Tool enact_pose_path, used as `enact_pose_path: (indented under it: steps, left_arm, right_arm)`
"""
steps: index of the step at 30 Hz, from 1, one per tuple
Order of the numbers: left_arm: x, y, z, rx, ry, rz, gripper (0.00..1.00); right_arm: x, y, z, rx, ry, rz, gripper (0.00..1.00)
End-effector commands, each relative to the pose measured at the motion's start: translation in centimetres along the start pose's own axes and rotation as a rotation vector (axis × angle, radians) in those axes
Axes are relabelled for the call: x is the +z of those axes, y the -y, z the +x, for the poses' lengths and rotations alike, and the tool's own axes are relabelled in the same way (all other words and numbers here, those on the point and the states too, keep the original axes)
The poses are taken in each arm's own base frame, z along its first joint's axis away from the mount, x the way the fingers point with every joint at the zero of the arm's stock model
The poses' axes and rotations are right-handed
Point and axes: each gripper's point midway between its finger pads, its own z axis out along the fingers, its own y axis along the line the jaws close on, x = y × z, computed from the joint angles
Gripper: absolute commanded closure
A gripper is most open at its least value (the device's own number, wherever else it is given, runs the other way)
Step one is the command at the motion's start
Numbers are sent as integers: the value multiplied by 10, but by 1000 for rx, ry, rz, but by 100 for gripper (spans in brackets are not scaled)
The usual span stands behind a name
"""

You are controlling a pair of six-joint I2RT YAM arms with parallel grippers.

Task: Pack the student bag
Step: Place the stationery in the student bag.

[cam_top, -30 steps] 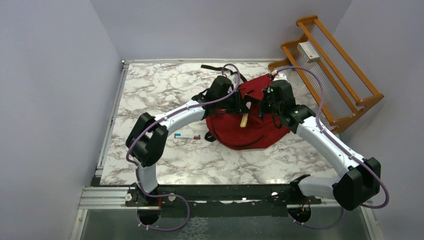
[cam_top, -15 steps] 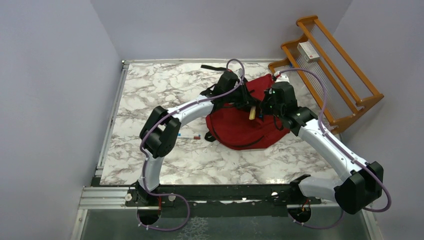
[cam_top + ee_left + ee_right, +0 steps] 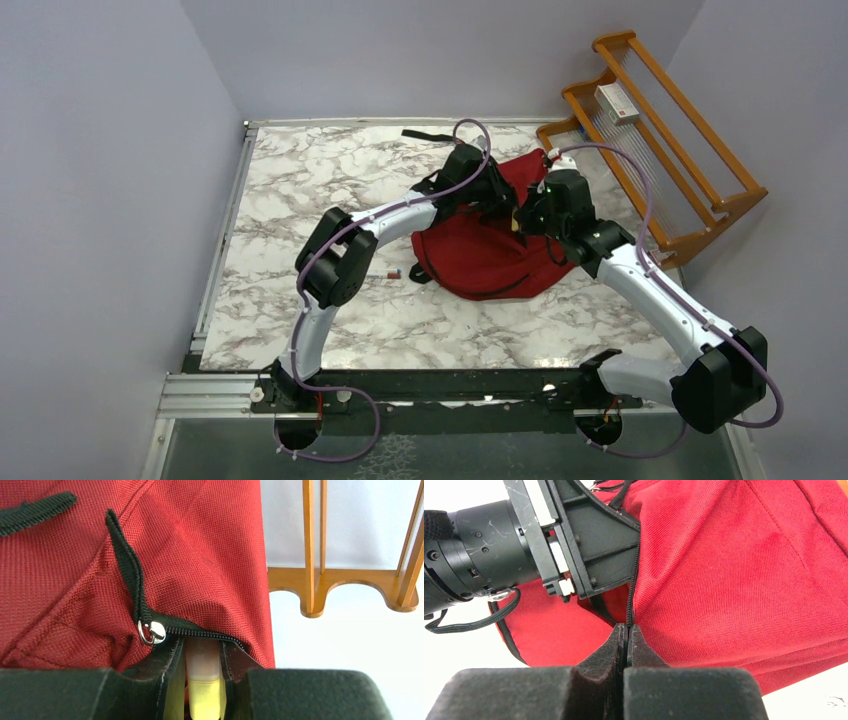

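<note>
The red student bag (image 3: 480, 258) lies on the marble table at centre right. My left gripper (image 3: 202, 647) is shut on a yellow marker (image 3: 205, 692) with a pale cap. The cap's tip sits inside the bag's open zip, just right of the metal zip pull (image 3: 152, 631). From above, the left gripper (image 3: 503, 205) is at the bag's upper edge and hides most of the marker. My right gripper (image 3: 626, 630) is shut on the bag's zip edge (image 3: 633, 587), holding the red fabric up beside the left gripper's body (image 3: 574, 535). In the top view the right gripper (image 3: 522, 218) is right next to the left one.
A wooden rack (image 3: 665, 140) stands at the table's far right with a white box (image 3: 617, 103) on it; its legs (image 3: 312, 555) show just behind the bag. A pen (image 3: 388, 273) lies left of the bag, partly under my left arm. A black strap (image 3: 425, 135) trails at the back.
My left arm has reached farther right and carried the yellow marker from above the bag's front into the zip opening. The right gripper kept its grip and shifted slightly to the front.
</note>
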Motion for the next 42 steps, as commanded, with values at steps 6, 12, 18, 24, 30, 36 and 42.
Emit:
enact_pose_path:
  steps: [6,12,18,24,30,36,42]
  left_arm:
    - [13,29,-32,25,114,62,64]
    - [8,29,-28,60,109,76,47]
    - [-5,27,-21,117,81,57,46]
    - [-34,32,-5,213,47,132,46]
    - [-68,31,7,344,54,154,47]
    - [-101,9,0,406,109,36,47]
    - [-149,-41,-22,449,245,-284,47]
  right_arm:
    - [-7,-20,-2,25,5,-101,100]
    - [-7,-16,-3,22,8,-80,100]
    - [-9,-11,-5,18,20,-51,99]
    - [-12,-4,-7,17,46,-25,99]
    - [-15,5,-10,9,72,19,100]
    - [-12,6,-8,2,58,29,100]
    - [-9,6,-5,-1,52,23,100]
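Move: The left gripper holds the yellow highlighter in the mouth of the red bag's front pocket, whose middle lies about 1 cm left and 3 cm below. The zip pull is roughly 4 cm ahead and 2 cm left, and the blue-ended marker in the pocket some 2 cm back, 1 cm right and 4 cm below. From the right gripper, shut on the pocket's zip edge, the pocket middle is about 4 cm ahead, 3 cm left and 2 cm below. Nudge the left gripper about 1 cm farther right and forward into the pocket, open the fingers to let go of the highlighter, then draw out of the mouth some 10 cm to the left, about 6 cm back and finally up, rolling the wrist some 20 degrees clockwise as seen from behind the hand. Keep the right gripper pinching the zip edge throughout, easing about 1 cm right. ##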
